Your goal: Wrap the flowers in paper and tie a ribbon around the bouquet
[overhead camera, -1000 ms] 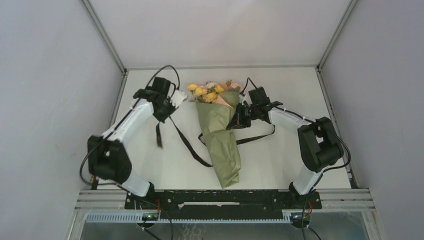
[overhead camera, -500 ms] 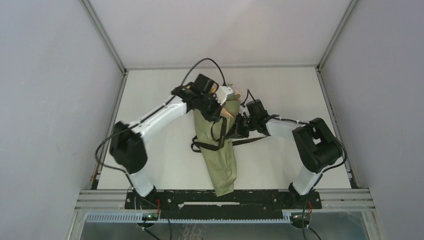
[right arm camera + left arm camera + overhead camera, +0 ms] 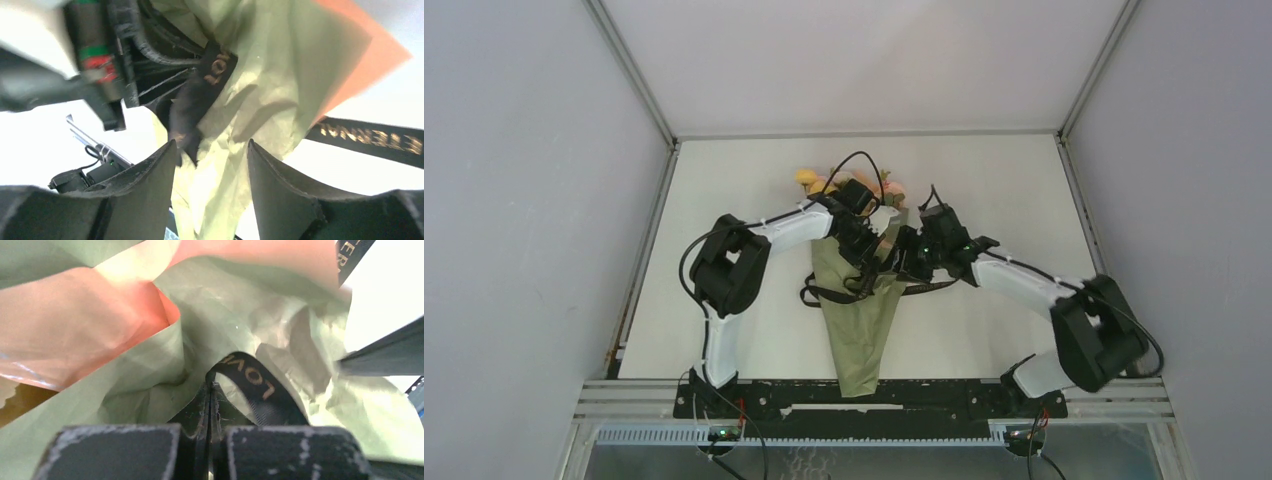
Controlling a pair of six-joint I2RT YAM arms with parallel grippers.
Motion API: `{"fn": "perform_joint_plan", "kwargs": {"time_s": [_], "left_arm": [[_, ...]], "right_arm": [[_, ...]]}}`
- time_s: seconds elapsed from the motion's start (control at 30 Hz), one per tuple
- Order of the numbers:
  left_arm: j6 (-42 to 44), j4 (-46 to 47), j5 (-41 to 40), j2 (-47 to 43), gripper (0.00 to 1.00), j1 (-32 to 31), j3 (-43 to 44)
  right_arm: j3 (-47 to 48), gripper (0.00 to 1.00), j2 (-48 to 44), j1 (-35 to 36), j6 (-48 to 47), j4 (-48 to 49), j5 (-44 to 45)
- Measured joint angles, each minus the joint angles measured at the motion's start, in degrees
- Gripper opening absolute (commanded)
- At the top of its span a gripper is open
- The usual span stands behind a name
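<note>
The bouquet lies mid-table, a cone of olive paper (image 3: 861, 330) with its peach lining (image 3: 75, 325) showing and the flowers (image 3: 810, 179) at the far end. A black ribbon (image 3: 823, 296) with gold lettering crosses the cone's upper part, and its ends trail to both sides. My left gripper (image 3: 867, 262) hangs over the cone; in the left wrist view the gripper (image 3: 210, 390) is shut on a loop of the ribbon (image 3: 252, 382). My right gripper (image 3: 903, 265) is at the cone's right edge. It (image 3: 212, 150) stands open, with olive paper (image 3: 260, 75) showing in the gap between its fingers.
White walls enclose the table on the left, right and far sides. One ribbon end (image 3: 372, 141) lies flat on the table to the right of the cone. The left arm's forearm (image 3: 789, 225) reaches over the bouquet's upper left.
The left arm has swung from the left side across the bouquet, drawing the ribbon over the cone. The right gripper has opened. The cone's tail has shifted slightly left.
</note>
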Motion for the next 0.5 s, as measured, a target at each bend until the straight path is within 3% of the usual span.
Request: {"fn": "perform_joint_plan", "kwargs": {"time_s": [0.17,0.27,0.5], "left_arm": [[-0.02,1.2,0.04,0.52,0.0,-0.02,-0.74],[-0.04,2.16,0.33,0.52,0.0,-0.02,-1.49],[-0.13,3.06,0.7,0.52,0.0,-0.02,-1.9]], "right_arm": [[0.52,0.81,-11.63,-1.18,-1.6,-10.86,11.37],[1.42,0.88,-13.86,-4.28,-3.06,-16.94,18.4],[3.04,0.86,-1.46,-15.04,-8.28,-22.6,25.42]]}}
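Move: The right ribbon tail, bent on the bare table, lies some 16 cm to the right of the right hand, level with it fore and aft and about 6 cm lower. The ribbon loop is about 5 cm left of that hand, 3 cm nearer the base and 3 cm down. The paper wrap's middle is 7 cm left, 6 cm back and 5 cm down. From the left hand the ribbon tail is about 20 cm right, 1 cm back and 3 cm lower. The left fingertips stay shut on the ribbon at the middle of the wrap, easing down about 1 cm. The right hand swings away from the ribbon loop it has already freed, some 17 cm to the right, arching up over the wrap's edge and then sinking towards the ribbon tail; its fingers open wider while the wrist turns clockwise and some 30 degrees towards pointing straight down. ##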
